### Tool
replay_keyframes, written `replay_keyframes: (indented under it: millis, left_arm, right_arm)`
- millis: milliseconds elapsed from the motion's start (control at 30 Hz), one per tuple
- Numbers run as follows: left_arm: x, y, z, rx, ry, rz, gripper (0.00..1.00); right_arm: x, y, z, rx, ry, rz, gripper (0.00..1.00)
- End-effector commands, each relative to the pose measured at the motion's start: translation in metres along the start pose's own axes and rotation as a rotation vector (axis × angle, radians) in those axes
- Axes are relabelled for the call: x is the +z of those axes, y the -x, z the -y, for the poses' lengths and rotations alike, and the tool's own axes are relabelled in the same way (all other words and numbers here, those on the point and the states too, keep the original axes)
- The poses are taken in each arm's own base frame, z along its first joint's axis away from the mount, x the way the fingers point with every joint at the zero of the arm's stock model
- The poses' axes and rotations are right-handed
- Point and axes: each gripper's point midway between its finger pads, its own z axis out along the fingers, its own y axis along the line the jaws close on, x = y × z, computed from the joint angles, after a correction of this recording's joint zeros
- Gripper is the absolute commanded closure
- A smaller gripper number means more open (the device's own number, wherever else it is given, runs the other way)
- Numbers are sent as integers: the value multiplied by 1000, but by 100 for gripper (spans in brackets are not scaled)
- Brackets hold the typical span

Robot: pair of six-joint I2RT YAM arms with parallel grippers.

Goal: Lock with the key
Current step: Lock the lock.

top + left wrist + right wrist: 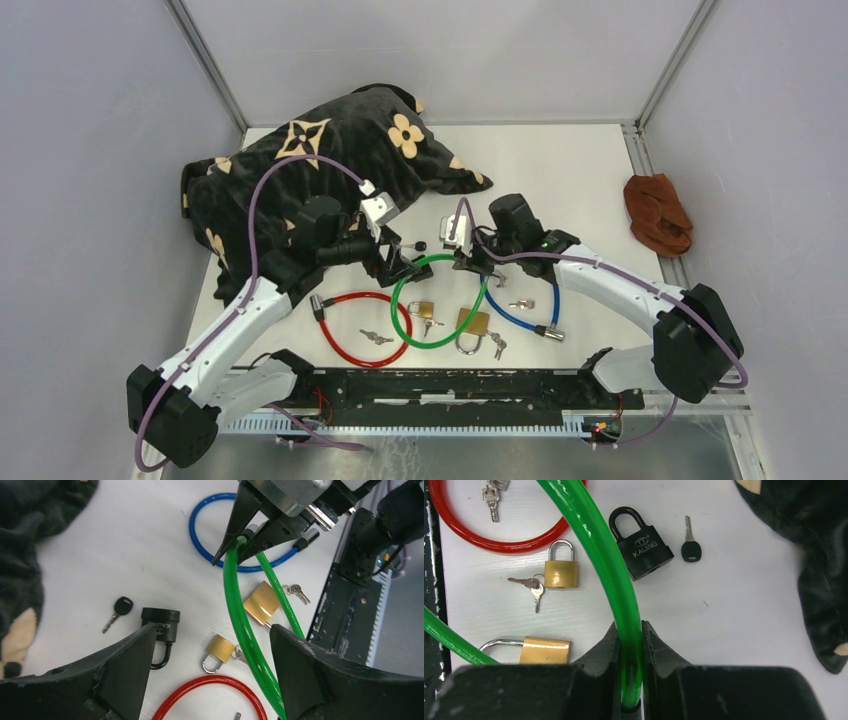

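My right gripper (629, 627) is shut on one end of the green cable lock (599, 545), whose loop (437, 343) hangs above the table. My left gripper (212, 655) is open wide and empty, hovering above the table. Between and beyond its fingers lie a black padlock (159, 625), its black-headed key (117, 611) and a small brass padlock (220, 650). In the right wrist view the black padlock (646, 552) and key (690, 547) lie side by side, apart. From the top, the left gripper (400, 268) and the right gripper (472, 265) are close together.
A red cable lock (365, 325) with keys (376, 338) lies front left. A blue cable lock (520, 310) lies at the right. A larger brass padlock (472, 325) is below the edge of the green loop. A black flowered blanket (330, 160) is at the back left, a brown cloth (657, 212) at the right.
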Motion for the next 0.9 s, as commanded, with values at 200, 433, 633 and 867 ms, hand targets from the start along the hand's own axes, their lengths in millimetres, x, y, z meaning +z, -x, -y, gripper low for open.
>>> replay_keyframes:
  millis: [200,433,633,867]
  left_arm:
    - [32,-38,10,-104,-139,-29,13]
    - [37,-71,18,-151,-168,-99,25]
    - [37,-85,19,-135,-178,-121,59]
    - [37,-88,8,-61,-123,-105,98]
  right_arm:
    - [35,33,-22,-145,93,62,100]
    - [48,45,-25,-169,110,68,100]
    - [53,54,-26,-191,114,84,100]
    - [53,54,-28,-188,117,97,64]
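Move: The stretch of green cable lock to be grabbed is about 7 cm to the left hand's right, level fore and aft, and 7 cm below it. From that left hand the black padlock lies on the table some 7 cm ahead and 4 cm right, the small brass padlock 2 cm back and 5 cm right, both roughly 21 cm down. For the right hand, already gripping the cable, that stretch is about 4 cm left, 2 cm back and 1 cm higher. Downward about 10 cm, fast at first and then easing, drifting slightly back and right, the left hand sinks with fingers wide and its wrist turning some 15 degrees, then closes and pinches the green cable just beyond the right fingertips. The right hand brings the cable left to meet it, also sinking and drawing back a little, and its grip begins to slacken at the very end. ##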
